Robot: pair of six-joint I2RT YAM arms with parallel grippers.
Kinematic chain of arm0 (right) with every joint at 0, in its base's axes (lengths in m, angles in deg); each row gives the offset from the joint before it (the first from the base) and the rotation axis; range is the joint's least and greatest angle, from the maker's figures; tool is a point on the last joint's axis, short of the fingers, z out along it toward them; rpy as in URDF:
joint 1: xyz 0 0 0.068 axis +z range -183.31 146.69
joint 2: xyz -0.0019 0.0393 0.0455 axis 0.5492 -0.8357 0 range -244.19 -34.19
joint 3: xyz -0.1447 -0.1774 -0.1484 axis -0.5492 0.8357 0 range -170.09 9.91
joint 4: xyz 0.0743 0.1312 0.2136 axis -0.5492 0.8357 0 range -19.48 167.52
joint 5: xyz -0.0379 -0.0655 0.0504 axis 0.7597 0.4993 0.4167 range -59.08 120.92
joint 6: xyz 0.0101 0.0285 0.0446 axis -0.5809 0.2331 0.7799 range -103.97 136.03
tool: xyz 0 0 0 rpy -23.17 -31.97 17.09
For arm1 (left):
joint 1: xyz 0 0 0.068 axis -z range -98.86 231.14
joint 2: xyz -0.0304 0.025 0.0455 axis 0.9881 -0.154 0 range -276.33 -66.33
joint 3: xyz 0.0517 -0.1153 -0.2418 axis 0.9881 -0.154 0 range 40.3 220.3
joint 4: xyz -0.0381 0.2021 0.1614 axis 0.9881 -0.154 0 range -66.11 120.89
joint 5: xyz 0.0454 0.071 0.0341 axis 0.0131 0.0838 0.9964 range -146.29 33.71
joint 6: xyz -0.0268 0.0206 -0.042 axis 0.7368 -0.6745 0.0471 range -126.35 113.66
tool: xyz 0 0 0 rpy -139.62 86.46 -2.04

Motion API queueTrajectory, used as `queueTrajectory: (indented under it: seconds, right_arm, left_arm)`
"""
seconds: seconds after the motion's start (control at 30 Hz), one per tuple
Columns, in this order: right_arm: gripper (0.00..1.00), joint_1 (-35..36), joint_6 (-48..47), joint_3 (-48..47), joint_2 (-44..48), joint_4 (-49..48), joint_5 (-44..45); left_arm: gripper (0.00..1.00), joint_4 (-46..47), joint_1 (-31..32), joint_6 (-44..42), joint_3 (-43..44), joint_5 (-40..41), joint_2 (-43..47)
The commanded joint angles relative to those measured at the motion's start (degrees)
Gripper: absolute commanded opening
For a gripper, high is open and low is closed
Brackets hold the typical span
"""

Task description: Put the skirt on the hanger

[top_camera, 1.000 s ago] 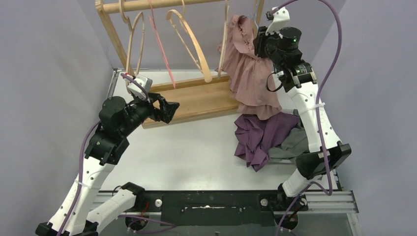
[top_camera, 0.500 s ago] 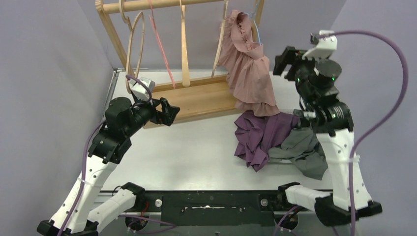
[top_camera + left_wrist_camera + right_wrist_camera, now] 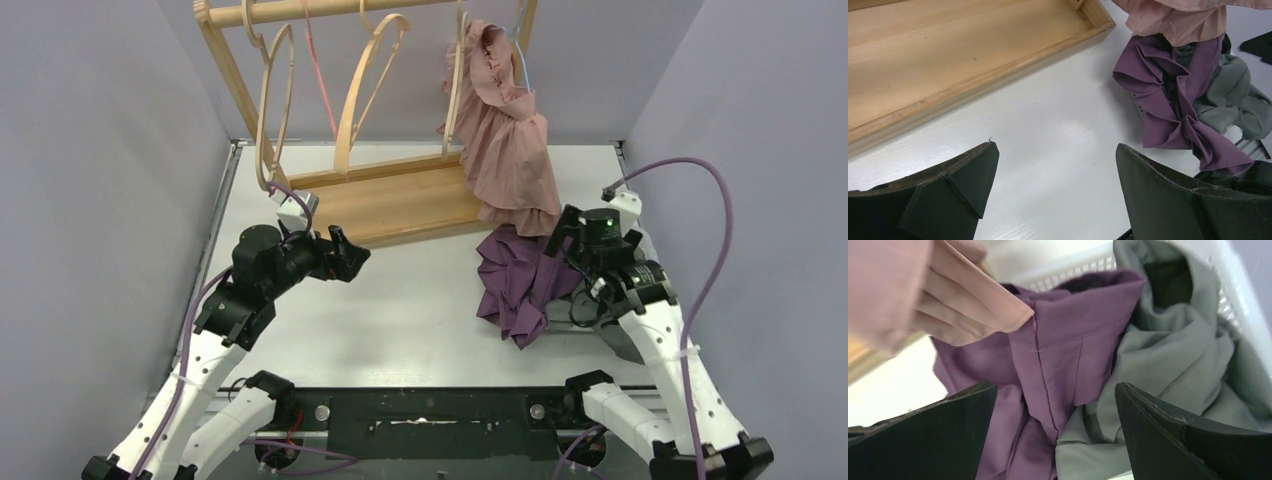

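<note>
The pink skirt [image 3: 505, 130] hangs from a thin light-blue hanger [image 3: 524, 70] at the right end of the wooden rack; its hem shows in the left wrist view [image 3: 1173, 17] and the right wrist view [image 3: 893, 290]. No gripper touches it. My right gripper [image 3: 562, 240] [image 3: 1055, 385] stands open, low over a purple garment [image 3: 1058, 355] and a grey garment [image 3: 1168, 355], with nothing between its fingers. My left gripper [image 3: 352, 256] [image 3: 1055, 146] is open above bare table, in front of the rack's base.
Wooden hangers [image 3: 365, 90] [image 3: 275, 100] dangle from the rack's rail above its wooden base tray [image 3: 400, 200]. The purple garment [image 3: 520, 280] spills out of a white basket [image 3: 1238, 305] onto the table at the right. Grey walls close in both sides.
My right gripper has opened, let go of the pink skirt at the rack and swung down over the purple and grey garments. The wooden hangers have swung. The left arm moved down slightly.
</note>
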Motion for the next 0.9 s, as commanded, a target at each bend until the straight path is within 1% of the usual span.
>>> queueTrajectory:
  seconds: [0.0, 0.07, 0.1, 0.17, 0.2, 0.23, 0.27, 0.37, 0.4, 0.43, 0.53, 0.6, 0.77, 0.87]
  right_arm:
    - [0.93, -0.5, 6.2, 3.1, -4.9, -6.1, 0.9]
    - [0.91, -0.6, 6.4, 5.2, -6.2, -8.8, 0.8]
    - [0.88, -0.6, 6.4, 6.3, -6.5, -10.2, 1.0]
    - [0.78, -0.8, 6.5, 7.6, -6.8, -10.9, 2.1]
    - [0.72, -0.7, 6.4, 7.9, -7.0, -10.7, 2.8]
    - [0.64, -0.7, 6.4, 8.5, -6.8, -10.5, 3.8]
    - [0.53, -0.7, 6.5, 9.0, -6.4, -10.2, 5.2]
    - [0.15, -0.8, 6.8, 9.3, -3.5, -8.7, 9.6]
    - [0.06, -0.8, 7.1, 8.9, -2.2, -8.2, 10.9]
    - [0.0, -0.8, 7.0, 8.3, -0.7, -8.0, 12.2]
    - [0.0, -0.8, 6.0, 4.5, 3.0, -7.1, 13.8]
    - [0.0, -0.8, 4.9, -0.1, 4.7, -6.1, 13.1]
    - [0.0, -0.8, 0.2, -9.8, 7.5, -6.2, 7.3]
    - [0.0, -0.7, -3.2, -15.5, 8.7, -8.7, 3.3]
  left_arm:
    - [0.88, 5.5, -0.3, 2.6, 0.0, -1.8, 0.1]
    - [0.88, 5.5, -0.3, 2.7, 0.0, -2.0, -0.3]
    - [0.88, 5.5, -0.3, 2.8, 0.0, -2.0, -0.4]
    - [0.88, 5.7, -0.3, 2.8, -0.1, -2.0, -0.6]
    - [0.88, 5.6, -0.3, 2.9, -0.1, -1.8, -0.7]
    - [0.88, 5.6, -0.3, 2.9, 0.0, -1.7, -0.7]
    - [0.88, 5.7, -0.3, 2.9, 0.0, -1.6, -0.7]
    - [0.88, 6.1, -0.3, 2.7, 0.3, -1.2, -0.8]
    - [0.88, 6.1, -0.3, 2.6, 0.4, -1.0, -0.9]
    - [0.88, 6.1, -0.3, 2.4, 0.6, -0.8, -1.0]
    - [0.87, 6.4, -0.3, 2.3, 1.3, -0.3, -1.5]
    - [0.87, 6.5, -0.3, 2.4, 1.7, 0.0, -1.9]
    - [0.87, 6.0, -0.4, 3.1, 3.1, 1.7, -2.9]
    - [0.86, 5.6, -0.5, 3.7, 3.8, 2.4, -3.5]
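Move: The zip end of the purple skirt's waistband lies about 8 cm below the open right hand and some 2 cm ahead of it, neither left nor right. The grey cloth is heaped about 6 cm to the hand's right, 3 cm back and 11 cm below. The hanging pink skirt's hem is some 9 cm to its left, 3 cm ahead and 3 cm lower. From the left hand, that waistband is roughly 43 cm to the right, 4 cm ahead and 11 cm below. The right hand sinks about 8 cm, almost straight down with the open fingers tipping slightly further downward, and shuts them on the purple skirt's waistband beside the zip. Keeping the pinch, it climbs some 17 cm out of the pile, easing a couple of centimetres back and to the right, while the wrist tips up by roughly 25 degrees and turns slightly clockwise. ##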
